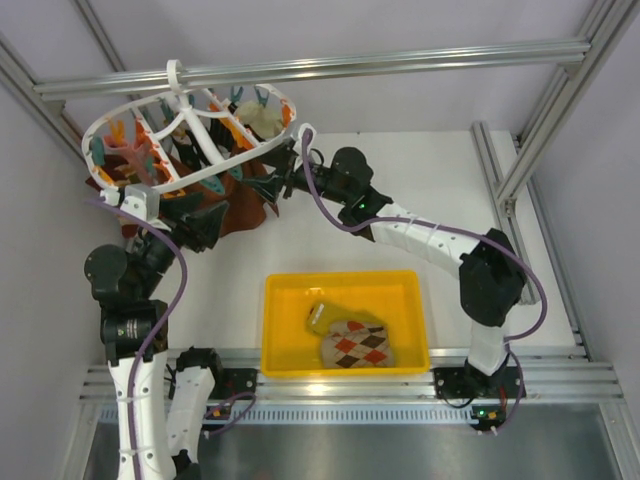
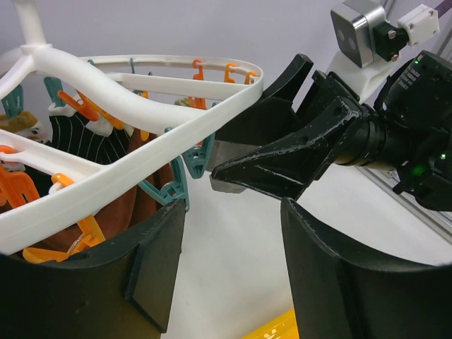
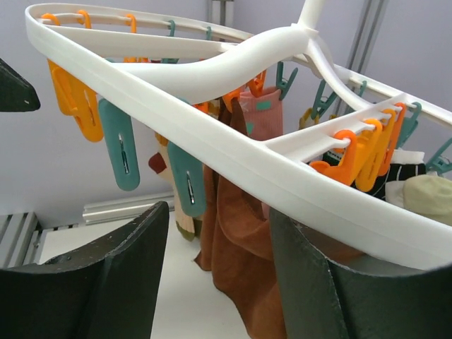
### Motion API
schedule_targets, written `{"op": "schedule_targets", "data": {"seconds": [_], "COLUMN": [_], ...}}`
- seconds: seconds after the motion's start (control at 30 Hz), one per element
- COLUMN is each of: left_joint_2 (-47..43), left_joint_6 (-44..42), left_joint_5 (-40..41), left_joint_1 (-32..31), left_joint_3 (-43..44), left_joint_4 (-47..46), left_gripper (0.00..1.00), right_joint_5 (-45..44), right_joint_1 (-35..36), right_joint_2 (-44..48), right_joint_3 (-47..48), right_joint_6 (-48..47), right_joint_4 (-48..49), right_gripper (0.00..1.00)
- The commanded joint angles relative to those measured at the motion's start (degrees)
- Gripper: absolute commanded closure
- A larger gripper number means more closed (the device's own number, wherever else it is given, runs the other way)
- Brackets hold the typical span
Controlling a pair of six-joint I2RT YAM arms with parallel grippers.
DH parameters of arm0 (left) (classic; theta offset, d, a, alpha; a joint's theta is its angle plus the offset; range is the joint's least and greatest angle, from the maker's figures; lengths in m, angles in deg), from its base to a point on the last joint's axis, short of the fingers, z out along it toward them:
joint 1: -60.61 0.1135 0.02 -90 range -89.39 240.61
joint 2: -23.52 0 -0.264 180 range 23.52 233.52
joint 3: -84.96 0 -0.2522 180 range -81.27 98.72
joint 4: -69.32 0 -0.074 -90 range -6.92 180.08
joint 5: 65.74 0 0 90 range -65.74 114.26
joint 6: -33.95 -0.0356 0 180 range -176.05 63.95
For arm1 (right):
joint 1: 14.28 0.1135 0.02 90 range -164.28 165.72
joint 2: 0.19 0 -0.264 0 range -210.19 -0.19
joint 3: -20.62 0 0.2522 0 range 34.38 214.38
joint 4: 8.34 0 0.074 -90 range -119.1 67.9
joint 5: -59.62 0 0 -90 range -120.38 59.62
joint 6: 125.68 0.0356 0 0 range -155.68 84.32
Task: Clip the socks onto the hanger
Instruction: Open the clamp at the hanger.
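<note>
The white round hanger point(image 1: 190, 130) hangs from the top rail at the back left, its orange and teal clips holding several cloth items. A mustard-yellow sock point(image 1: 322, 318) and a tan argyle sock point(image 1: 358, 345) lie in the yellow tray point(image 1: 290, 290). My left gripper point(image 2: 233, 212) is open and empty, just below the hanger rim point(image 2: 141, 166), its left finger next to a teal clip point(image 2: 169, 192). My right gripper point(image 3: 219, 215) is open under the rim point(image 3: 233, 159) from the other side. Rust-brown cloth point(image 3: 240, 261) hangs behind its fingers. In the top view the two grippers nearly meet under the hanger's near edge.
The right arm's fingers point(image 2: 282, 162) and wrist camera point(image 2: 364, 32) fill the space right in front of my left gripper. Teal clips point(image 3: 120, 145) and orange clips point(image 3: 70, 99) dangle from the rim. Aluminium frame rails point(image 1: 520, 150) border the table.
</note>
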Motion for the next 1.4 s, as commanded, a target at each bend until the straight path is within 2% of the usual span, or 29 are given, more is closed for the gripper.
{"op": "schedule_targets", "data": {"seconds": [0.0,0.4,0.7,0.8,0.93,1.0,1.1,1.27,1.37], "left_joint_2": [-0.5,0.9,5.6,7.2,8.9,9.4,10.6,10.7,10.3], "left_joint_6": [-0.2,6.1,12.4,13.4,13.6,13.1,11.9,12.6,15.2], "left_joint_5": [2.0,1.4,0.5,0.4,0.1,-0.3,0.1,-0.1,-2.2], "left_joint_1": [0.2,0.1,0.1,0.1,-0.5,-0.9,-1.7,-1.8,-1.9], "left_joint_3": [1.6,0.0,3.5,5.1,7.7,8.7,12.7,14.5,13.7], "left_joint_4": [-1.8,-7.0,-7.5,-6.8,-5.0,-3.8,0.9,8.0,9.1], "left_gripper": [0.38,0.37,0.36,0.36,0.36,0.36,0.36,0.36,0.37], "right_joint_5": [-0.6,-0.1,3.6,4.2,4.2,3.3,1.8,2.2,3.0], "right_joint_1": [1.3,1.8,1.8,1.8,1.8,1.9,2.2,3.2,3.7], "right_joint_2": [-0.4,-1.3,-3.2,-2.9,-2.7,-2.4,-1.7,-0.5,0.3], "right_joint_3": [4.3,5.0,7.4,7.4,7.3,7.5,7.8,7.8,7.2], "right_joint_6": [0.5,2.2,3.0,3.0,3.4,3.7,4.2,5.6,6.3], "right_joint_4": [4.7,3.7,2.8,2.6,2.1,1.7,1.0,0.6,0.1], "right_gripper": [0.42,0.45,0.48,0.54,0.76,0.82,1.0,1.0,1.0]}}
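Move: The teal clamp on the hanger's near rim lies about 4 cm to the right hand's left, 2 cm back and 1 cm up. A second teal clamp hangs some 8 cm left and 4 cm back from that hand, at about the same height; the grey sock is about 7 cm to its right and 3 cm ahead, a little lower. From the left hand, the first clamp is roughly 9 cm ahead, 5 cm right and 2 cm up. Easing about 3 cm left and back, the right hand pinches the teal clamp; left hand rises 3 cm. ##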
